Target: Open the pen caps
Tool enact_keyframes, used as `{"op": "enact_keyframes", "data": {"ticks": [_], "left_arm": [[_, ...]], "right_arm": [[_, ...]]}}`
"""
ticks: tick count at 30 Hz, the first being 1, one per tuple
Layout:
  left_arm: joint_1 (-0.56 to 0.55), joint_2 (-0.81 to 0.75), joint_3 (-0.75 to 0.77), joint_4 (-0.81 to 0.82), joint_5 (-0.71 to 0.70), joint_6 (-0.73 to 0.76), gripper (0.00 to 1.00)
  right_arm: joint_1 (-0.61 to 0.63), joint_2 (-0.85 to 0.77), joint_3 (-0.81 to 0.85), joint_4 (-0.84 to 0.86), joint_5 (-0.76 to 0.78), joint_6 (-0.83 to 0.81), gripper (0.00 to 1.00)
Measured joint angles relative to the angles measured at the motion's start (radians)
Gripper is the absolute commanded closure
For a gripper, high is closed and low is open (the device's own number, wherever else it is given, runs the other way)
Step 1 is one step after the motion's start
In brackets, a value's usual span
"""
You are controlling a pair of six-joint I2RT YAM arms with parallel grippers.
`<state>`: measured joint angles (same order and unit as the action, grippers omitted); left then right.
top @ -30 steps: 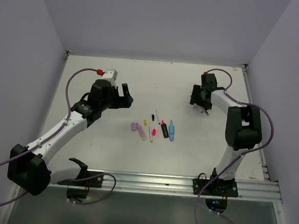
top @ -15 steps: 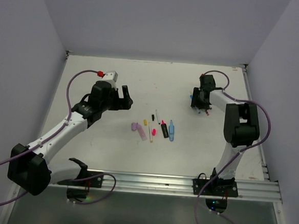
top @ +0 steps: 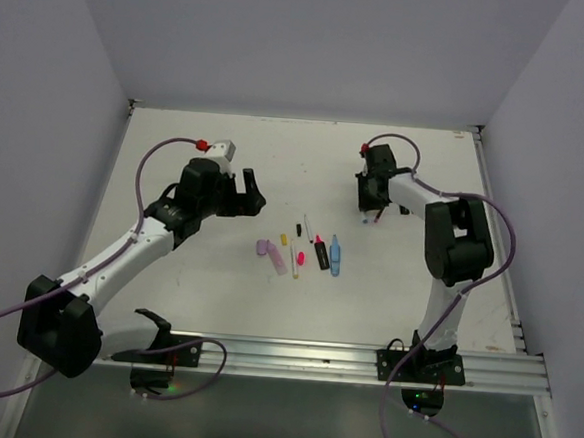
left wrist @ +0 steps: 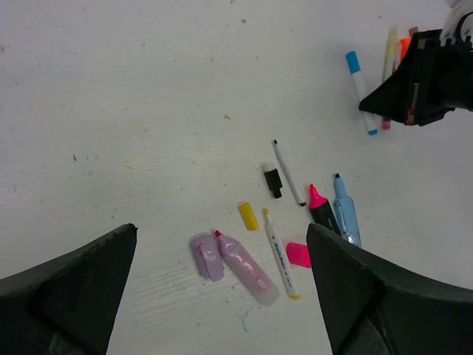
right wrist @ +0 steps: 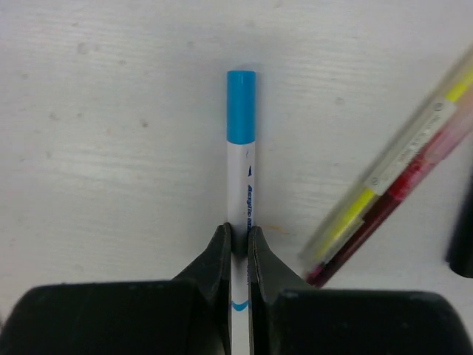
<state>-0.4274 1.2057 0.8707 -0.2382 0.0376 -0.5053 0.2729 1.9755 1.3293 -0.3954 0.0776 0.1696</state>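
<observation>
My right gripper (right wrist: 238, 240) is shut on the white barrel of a thin pen (right wrist: 240, 188), and the pen's blue cap (right wrist: 241, 107) is still on, pointing away from the jaws. The top view shows that gripper (top: 371, 199) at the back right. Beside it lie a yellow pen (right wrist: 414, 151) and a red pen (right wrist: 384, 214), both capped. My left gripper (left wrist: 222, 296) hangs open above the middle group. There an uncapped lilac highlighter (left wrist: 251, 270) lies next to its lilac cap (left wrist: 207, 257), with a loose yellow cap (left wrist: 248, 215), pink cap (left wrist: 298, 254) and black cap (left wrist: 273, 180).
The middle group also holds a thin white marker (left wrist: 279, 251), a thin black-tipped pen (left wrist: 288, 174), a black highlighter with a bare pink tip (left wrist: 323, 212) and a pale blue highlighter (left wrist: 344, 214). Grey walls enclose the white table (top: 167, 290) on three sides.
My right gripper has moved left along the table and closed on the blue-capped pen. The left gripper has drifted slightly right and stayed open.
</observation>
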Motion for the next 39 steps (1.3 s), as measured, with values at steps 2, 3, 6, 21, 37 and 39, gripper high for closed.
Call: {"op": "enact_keyframes", "data": {"ticks": [2, 3, 6, 21, 37, 39], "left_arm": [[0.000, 0.010, 0.000, 0.018, 0.020, -0.007, 0.00], [0.000, 0.016, 0.000, 0.027, 0.032, -0.009, 0.00], [0.000, 0.034, 0.000, 0.058, 0.068, -0.026, 0.02], [-0.041, 0.158, 0.023, 0.253, 0.184, -0.144, 0.17], [-0.093, 0.226, 0.059, 0.311, 0.137, -0.209, 0.48], [-0.095, 0.227, 0.059, 0.311, 0.127, -0.210, 0.50]], "right_arm": [[0.040, -0.006, -0.007, 0.013, -0.019, -0.002, 1.00], [0.059, -0.015, -0.020, 0.021, -0.034, -0.002, 1.00], [0.113, -0.063, -0.082, 0.054, -0.078, 0.010, 1.00], [0.364, -0.498, -0.381, 0.433, -0.237, 0.103, 1.00], [0.449, -0.506, -0.410, 0.542, -0.246, 0.107, 1.00], [0.452, -0.506, -0.411, 0.544, -0.247, 0.107, 1.00]]}}
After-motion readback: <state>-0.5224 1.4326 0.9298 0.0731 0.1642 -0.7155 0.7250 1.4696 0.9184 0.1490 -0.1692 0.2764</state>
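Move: The right fingers are already shut on the blue-capped pen's white barrel at table level, its middle about 2 cm ahead of them. It goes to the open left gripper, some 30 cm left, 11 back and 15 up. The yellow pen lies 5 cm right and 4 ahead of the right hand; the opened grey pen 16 left and 8 back. From the left hand, the blue-capped pen is 30 cm right, 13 ahead, 15 below. Keeping its pinch on the white barrel, the right hand carries the blue-capped pen about 21 cm left, lifting some 15 cm and drawing back 13, tilting its fingertips up and turning counter-clockwise. The left hand goes 9 cm right to meet it, rolling some 15 degrees, and about half closes its fingers around the blue cap, not yet shut on it. ##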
